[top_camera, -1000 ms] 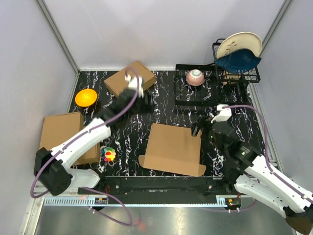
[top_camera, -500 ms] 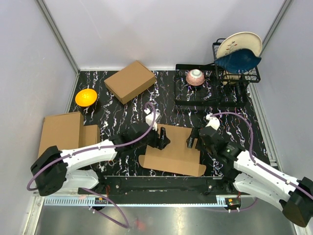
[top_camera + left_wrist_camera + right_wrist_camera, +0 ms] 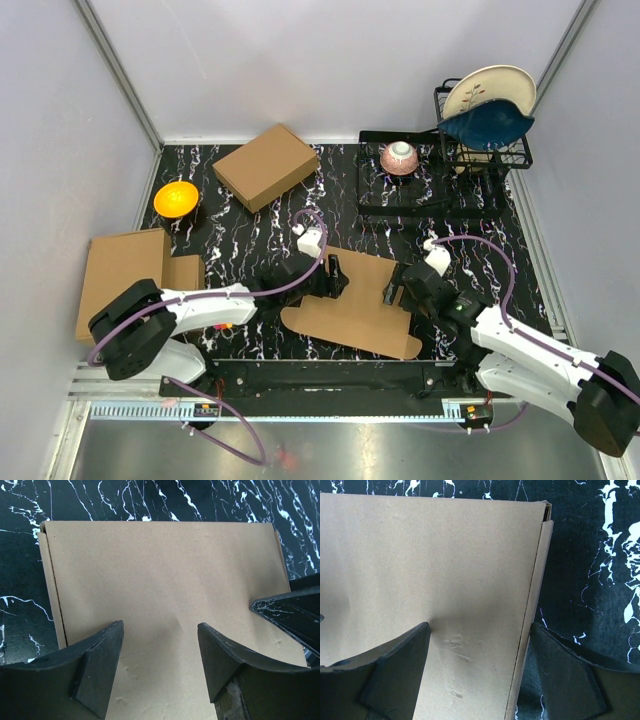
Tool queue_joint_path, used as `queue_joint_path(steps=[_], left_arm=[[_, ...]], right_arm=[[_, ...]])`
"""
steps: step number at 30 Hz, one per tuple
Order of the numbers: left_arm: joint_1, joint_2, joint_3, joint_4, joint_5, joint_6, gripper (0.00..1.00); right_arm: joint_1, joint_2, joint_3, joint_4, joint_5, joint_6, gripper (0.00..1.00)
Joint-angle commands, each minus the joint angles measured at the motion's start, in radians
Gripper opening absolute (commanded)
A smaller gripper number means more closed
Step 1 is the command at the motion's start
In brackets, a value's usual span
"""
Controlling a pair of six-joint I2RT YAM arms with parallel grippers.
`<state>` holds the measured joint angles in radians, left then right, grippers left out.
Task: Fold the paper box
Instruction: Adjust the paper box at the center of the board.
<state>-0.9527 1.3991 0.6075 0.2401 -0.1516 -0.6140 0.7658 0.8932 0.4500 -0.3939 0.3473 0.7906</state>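
Note:
The paper box (image 3: 350, 308) lies flat as a brown die-cut sheet on the black marble table, near the front middle. My left gripper (image 3: 336, 281) hovers low over its upper left part, open. In the left wrist view its jaws (image 3: 159, 630) stand apart above bare cardboard (image 3: 160, 565) with nothing between them. My right gripper (image 3: 394, 291) is at the sheet's right edge, open. In the right wrist view it (image 3: 480, 627) straddles the folded edge strip (image 3: 536, 585): one fingertip rests on the cardboard (image 3: 420, 555), which is dented there, and the other is over the table.
A smaller closed brown box (image 3: 266, 166) sits at the back left, with an orange bowl (image 3: 176, 198) beside it. A tan cardboard slab (image 3: 122, 272) lies at the left edge. A pink bowl (image 3: 400, 157) sits on a black tray and a dish rack (image 3: 485, 140) holds plates at the back right.
My left arm swung from the back box down to the paper box's upper left. The right gripper moved in to the sheet's right edge. The sheet has turned slightly.

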Motion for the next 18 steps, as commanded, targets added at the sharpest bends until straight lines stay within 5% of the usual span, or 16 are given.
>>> queue_joint_path(steps=[1,5,18], left_arm=[[-0.001,0.075,-0.103,-0.078,-0.022,-0.061,0.68],[0.021,0.078,-0.088,-0.082,-0.085,-0.038,0.69],[0.275,0.195,0.084,-0.025,0.037,-0.033,0.68]], right_arm=[[0.003,0.015,0.015,-0.039,0.053,0.091,0.87],[0.004,0.094,0.019,-0.062,0.073,0.157,0.9],[0.004,0.305,0.053,0.158,0.031,0.206,0.91]])
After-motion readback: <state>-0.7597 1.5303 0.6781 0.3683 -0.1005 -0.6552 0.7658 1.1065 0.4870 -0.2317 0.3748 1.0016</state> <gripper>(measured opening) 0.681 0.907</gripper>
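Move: The paper box lies folded shut under both hands, lid up. Its middle is about 4 cm back and 4 cm right of the left hand, and 8 cm left and 2 cm back of the right one, a few centimetres lower. From the left hand the brown carton stands some 25 cm ahead and 16 cm left; from the right hand the black rack lies about 25 cm ahead and 7 cm right. The left hand, its fingertips still down on the lid and the gripper staying open, sweeps forward some 7 cm, dragging at the box's far left part, slowly at first and then faster, while it turns about 10 degrees counter-clockwise. The right hand keeps straddling the box's right edge, one finger on the lid and the other outside against the side; it settles about 1 cm lower, then pushes that side forward and left by some 4 cm, turning about 10 degrees clockwise. ##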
